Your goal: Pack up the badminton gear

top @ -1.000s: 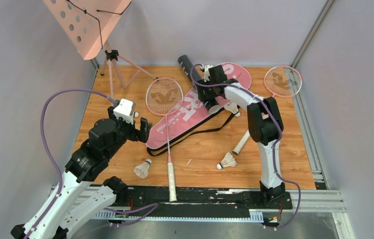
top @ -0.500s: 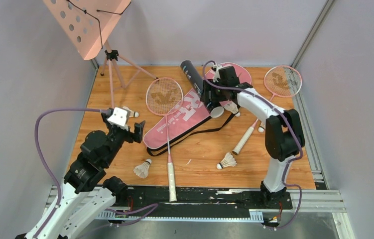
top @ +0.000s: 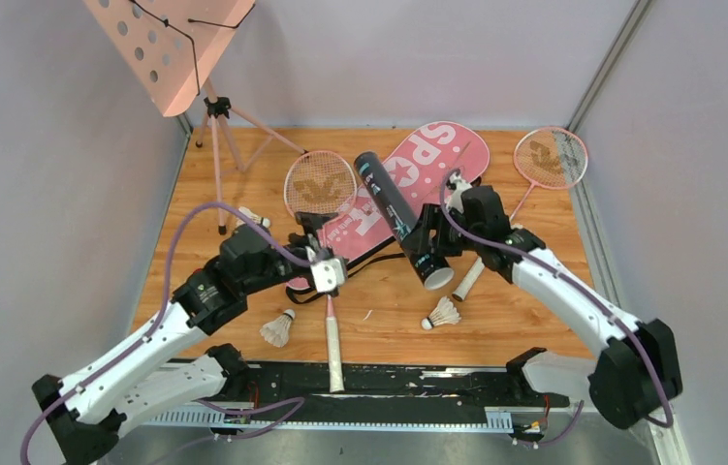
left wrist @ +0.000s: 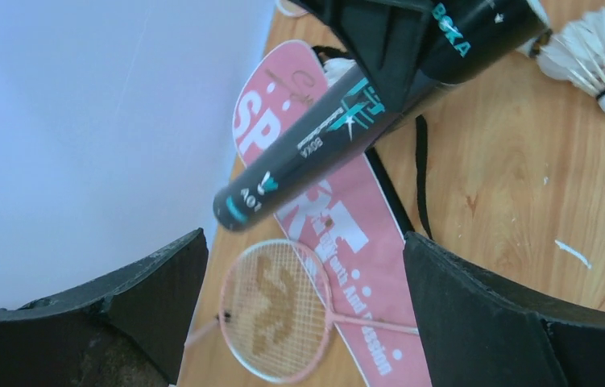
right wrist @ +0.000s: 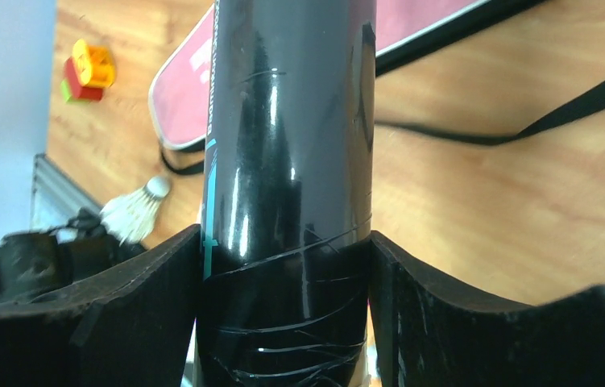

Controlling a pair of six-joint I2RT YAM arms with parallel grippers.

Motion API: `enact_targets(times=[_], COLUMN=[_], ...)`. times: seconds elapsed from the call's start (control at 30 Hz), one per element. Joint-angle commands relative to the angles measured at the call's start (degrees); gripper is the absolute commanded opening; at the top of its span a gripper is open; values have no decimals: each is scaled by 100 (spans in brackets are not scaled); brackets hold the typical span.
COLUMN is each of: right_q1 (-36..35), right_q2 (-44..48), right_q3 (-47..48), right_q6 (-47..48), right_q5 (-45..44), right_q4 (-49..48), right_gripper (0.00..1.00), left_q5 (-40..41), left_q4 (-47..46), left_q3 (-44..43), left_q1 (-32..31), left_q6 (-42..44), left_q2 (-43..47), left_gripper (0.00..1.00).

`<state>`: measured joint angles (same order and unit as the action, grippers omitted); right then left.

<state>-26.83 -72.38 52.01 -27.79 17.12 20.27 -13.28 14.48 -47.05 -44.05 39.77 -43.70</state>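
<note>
My right gripper is shut on the black tube, holding it tilted above the pink racket bag with its open end toward the front. My left gripper stands open and empty over the bag's near end, facing one racket's head. That racket's white handle points to the front edge. The other racket lies at the back right. Shuttlecocks lie at the front left, right of front centre and left.
The pink perforated music stand rises on tripod legs at the back left. The bag's black strap trails across the wooden floor. Grey walls close in on three sides. A small yellow and red block shows in the right wrist view.
My right gripper has carried the black tube from the back of the bag toward the front centre. My left arm has swung right to the bag's near end.
</note>
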Motion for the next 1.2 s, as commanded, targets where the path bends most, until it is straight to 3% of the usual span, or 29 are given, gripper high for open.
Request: enact_targets(times=[0.0, 0.1, 0.33, 0.6, 0.9, 1.17], right_q1=[-306, -568, -1157, -1650, -1902, -1956], right_q2=[1197, 1931, 2566, 2286, 2127, 1917], right_q3=[-534, -854, -919, -630, -514, -490], right_q6=[-599, -665, -551, -405, -329, -180], right_q5=[407, 609, 967, 1206, 1419, 1678], right_q4=[-506, -419, -56, 140, -94, -244], right_gripper=[47, 47, 47, 47, 47, 47], left_q5=[131, 564, 720, 1287, 1310, 1402], left_q4=[-85, -221, -350, -477, 164, 512], left_q3=[5, 104, 191, 291, 179, 108], left_q1=[-834, -1193, -1637, -1956, -2085, -2090], left_q6=[2334, 2950, 3174, 3227, 3126, 3140], left_q2=[-441, -740, -1300, -1287, -1236, -1409], left_gripper=[99, 100, 100, 100, 99, 91])
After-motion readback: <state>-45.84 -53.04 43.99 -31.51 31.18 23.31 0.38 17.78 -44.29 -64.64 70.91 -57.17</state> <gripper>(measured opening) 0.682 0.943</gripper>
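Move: Ahead and to the left hand's right hangs the black shuttlecock tube, its middle about 14 cm forward, 17 cm right and 13 cm lower. The right hand already grips it near its near end; from there the open left gripper is some 23 cm left, 7 cm back and 14 cm higher. Also from the right hand, the pink bag lies 17 cm ahead, 10 cm left, and the near shuttlecock 12 cm straight back, both about 15 cm below. Drawing the gripped tube back roughly 16 cm, rising and shifting left about 5 cm each, the right hand swings counter-clockwise nearly 30 degrees to bring the tube to the left gripper. The left hand sinks 9 cm and goes right about 7 cm, slightly back, rolling its left side up some 30 degrees, fingers still wide and finally straddling the tube's middle. ##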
